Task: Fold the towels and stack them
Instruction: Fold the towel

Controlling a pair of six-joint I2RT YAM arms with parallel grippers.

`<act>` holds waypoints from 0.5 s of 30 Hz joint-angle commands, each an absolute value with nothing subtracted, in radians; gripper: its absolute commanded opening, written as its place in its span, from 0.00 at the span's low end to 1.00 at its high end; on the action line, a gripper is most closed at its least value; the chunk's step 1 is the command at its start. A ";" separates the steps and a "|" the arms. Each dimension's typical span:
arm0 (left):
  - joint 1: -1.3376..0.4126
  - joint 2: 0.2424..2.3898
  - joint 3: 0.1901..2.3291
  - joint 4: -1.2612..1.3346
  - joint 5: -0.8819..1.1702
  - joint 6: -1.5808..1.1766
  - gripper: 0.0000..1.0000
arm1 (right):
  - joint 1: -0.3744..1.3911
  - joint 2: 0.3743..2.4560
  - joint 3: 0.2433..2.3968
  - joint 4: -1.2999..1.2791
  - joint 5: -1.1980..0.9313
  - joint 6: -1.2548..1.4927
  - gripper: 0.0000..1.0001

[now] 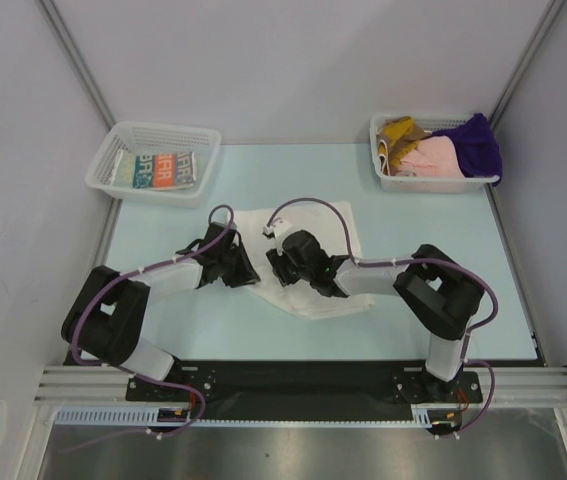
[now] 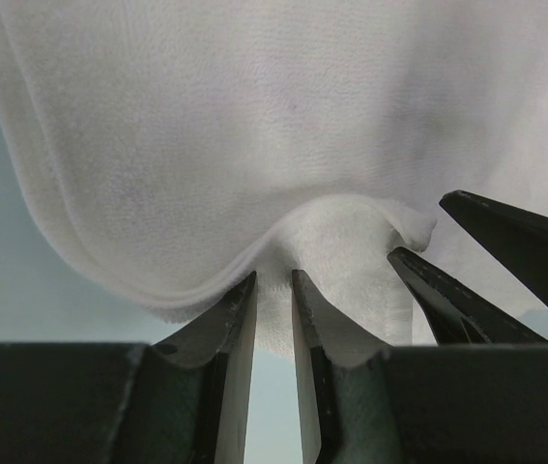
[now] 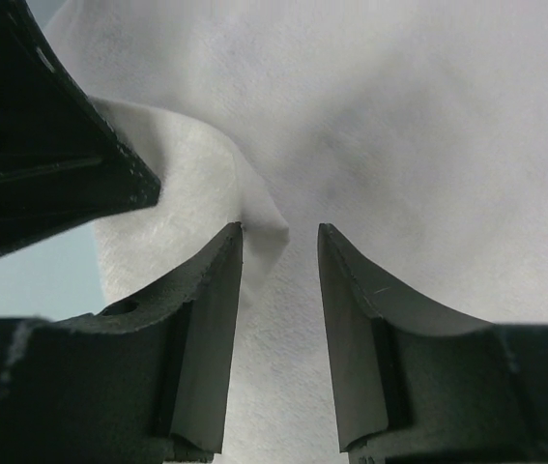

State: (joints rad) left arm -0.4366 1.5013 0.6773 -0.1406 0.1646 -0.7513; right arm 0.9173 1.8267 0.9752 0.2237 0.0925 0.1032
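Observation:
A plain white towel [image 1: 323, 225] lies part folded in the middle of the light blue table [image 1: 474, 269]. Both grippers meet at its near-left edge. My left gripper [image 1: 253, 272] [image 2: 274, 275] has its jaws a narrow gap apart, with the tips against the raised edge of the top layer [image 2: 283, 208]; white cloth shows between them. My right gripper [image 1: 278, 265] [image 3: 279, 227] is open, and a small peaked corner of the towel [image 3: 269, 222] stands between its tips. Its fingers [image 2: 476, 227] show at the right of the left wrist view.
At the back left, a white mesh basket [image 1: 103, 175] holds a folded orange-teal-white print towel [image 1: 163, 170]. Another basket [image 1: 433, 185] at the back right holds mustard [image 1: 400, 128], pink [image 1: 433, 158] and purple [image 1: 473, 145] towels. Grey walls enclose the table.

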 commanded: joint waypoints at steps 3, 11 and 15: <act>-0.443 1.516 0.704 -0.127 0.173 -0.744 0.27 | 0.916 1.864 1.048 0.276 0.084 0.089 0.41; -0.442 1.514 0.704 -0.130 0.176 -0.744 0.26 | 0.894 1.882 1.072 0.265 0.052 0.121 0.17; -0.442 1.503 0.709 -0.138 0.172 -0.741 0.27 | 0.891 1.858 1.072 0.246 0.038 0.149 0.10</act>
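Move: The raised fold of the white towel lies only about 1 cm ahead of the right hand, 1 cm to its left and roughly 1 cm below. The left gripper's tips are some 7 cm to the right hand's left, level with it in reach; the towel's bulging near edge is about 8 cm back and 6 cm right, and its far left corner some 17 cm ahead and 11 cm left. From the left hand, that fold lies about 6 cm right and 1 cm ahead. The right hand eases about 2 cm diagonally forward and to the left, nearly level and with hardly any turn of the wrist, bringing its parted fingers around the crest of the raised white fold beside the left gripper. As this short reach runs out its fingers close from not quite half open to nearly shut and pinch the fold, while the left hand stays still at the towel, its fingers slightly parted. ##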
